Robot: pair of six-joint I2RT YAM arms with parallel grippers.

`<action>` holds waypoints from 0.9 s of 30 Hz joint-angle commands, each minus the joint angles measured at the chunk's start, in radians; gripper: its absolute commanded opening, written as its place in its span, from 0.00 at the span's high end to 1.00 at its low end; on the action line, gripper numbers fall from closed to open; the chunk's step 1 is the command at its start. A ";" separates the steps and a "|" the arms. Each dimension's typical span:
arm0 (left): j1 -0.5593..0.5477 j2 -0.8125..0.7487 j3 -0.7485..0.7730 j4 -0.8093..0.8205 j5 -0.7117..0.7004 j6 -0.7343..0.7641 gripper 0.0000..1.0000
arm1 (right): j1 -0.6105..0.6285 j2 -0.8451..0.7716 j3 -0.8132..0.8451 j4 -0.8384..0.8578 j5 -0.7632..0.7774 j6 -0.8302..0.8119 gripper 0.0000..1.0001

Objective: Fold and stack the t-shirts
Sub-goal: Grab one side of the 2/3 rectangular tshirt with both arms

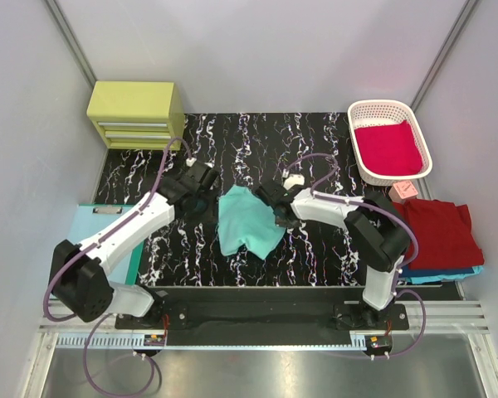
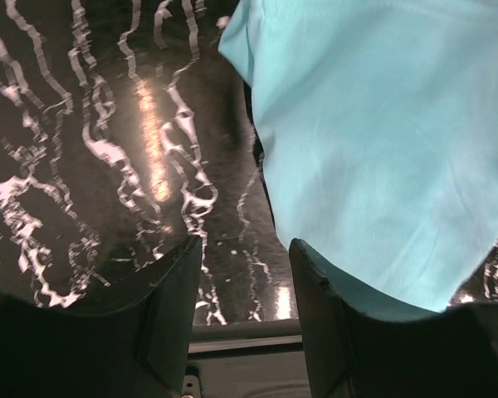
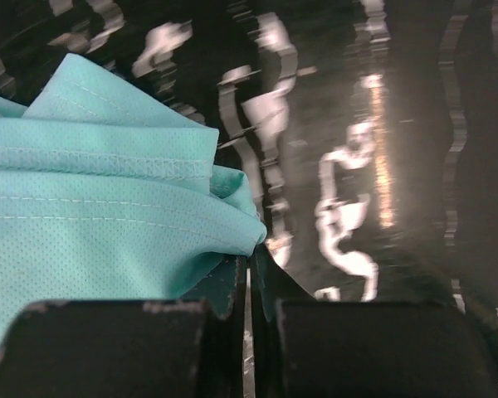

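Note:
A mint-teal t-shirt point(image 1: 245, 222) lies bunched in the middle of the black marbled mat point(image 1: 232, 141). My right gripper point(image 1: 275, 209) is at its right edge. In the right wrist view the jaws are shut point(image 3: 249, 253) and the cloth's folded hem point(image 3: 108, 215) gathers into their tips. My left gripper point(image 1: 201, 192) hovers at the shirt's upper left, open point(image 2: 245, 257), with only mat between its fingers; the teal cloth point(image 2: 382, 149) lies beside and past the right finger point(image 2: 324, 315). A crimson t-shirt point(image 1: 388, 148) fills the basket. A dark red t-shirt point(image 1: 436, 232) tops a stack over a blue one point(image 1: 448, 272).
A white lattice basket point(image 1: 361, 112) stands at the back right, with a small pink object point(image 1: 405, 189) in front of it. A yellow-green drawer box point(image 1: 135, 112) sits at the back left. A pale blue clipboard point(image 1: 100, 228) lies under the left arm.

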 commanded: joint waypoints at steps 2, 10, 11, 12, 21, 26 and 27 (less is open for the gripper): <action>-0.066 0.038 0.082 0.034 0.066 0.039 0.49 | -0.087 -0.063 -0.032 -0.050 0.045 0.096 1.00; -0.166 0.120 0.150 0.058 0.130 0.051 0.49 | -0.167 -0.066 -0.063 -0.050 -0.021 0.124 1.00; -0.172 0.132 0.162 0.063 0.129 0.046 0.48 | -0.169 -0.064 -0.064 -0.046 -0.023 0.119 1.00; -0.178 0.159 0.192 0.075 0.126 0.045 0.48 | -0.169 -0.063 -0.065 -0.046 -0.028 0.118 1.00; -0.214 0.422 0.462 0.077 0.113 0.072 0.47 | -0.169 -0.055 -0.055 -0.030 -0.051 0.093 1.00; -0.212 0.563 0.585 0.054 0.156 0.089 0.47 | -0.170 -0.054 -0.052 -0.027 -0.060 0.081 1.00; -0.214 0.575 0.591 0.051 0.156 0.088 0.48 | -0.169 -0.055 -0.049 -0.024 -0.060 0.079 1.00</action>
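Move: Over bare table just left of the t-shirt, the open left hand has the shirt's middle about 12 cm to its right, 4 cm ahead and 11 cm below. The shirt's far left corner is some 13 cm ahead and 8 cm right of that hand; the right corner, about 21 cm right and 3 cm ahead, is pinched in the right hand. From the right hand the shirt's middle is roughly 10 cm to the left and 1 cm ahead, level with it. Dragging the pinched corner low along the table, the right hand goes about 6 cm right and slightly forward, turning clockwise some 15 degrees, then holds it there from mid-way on. The left hand, fingers staying half open, sweeps about 15 cm right at unchanged height, in over the shirt towards the right hand, swinging 5 cm forward in the later half. ##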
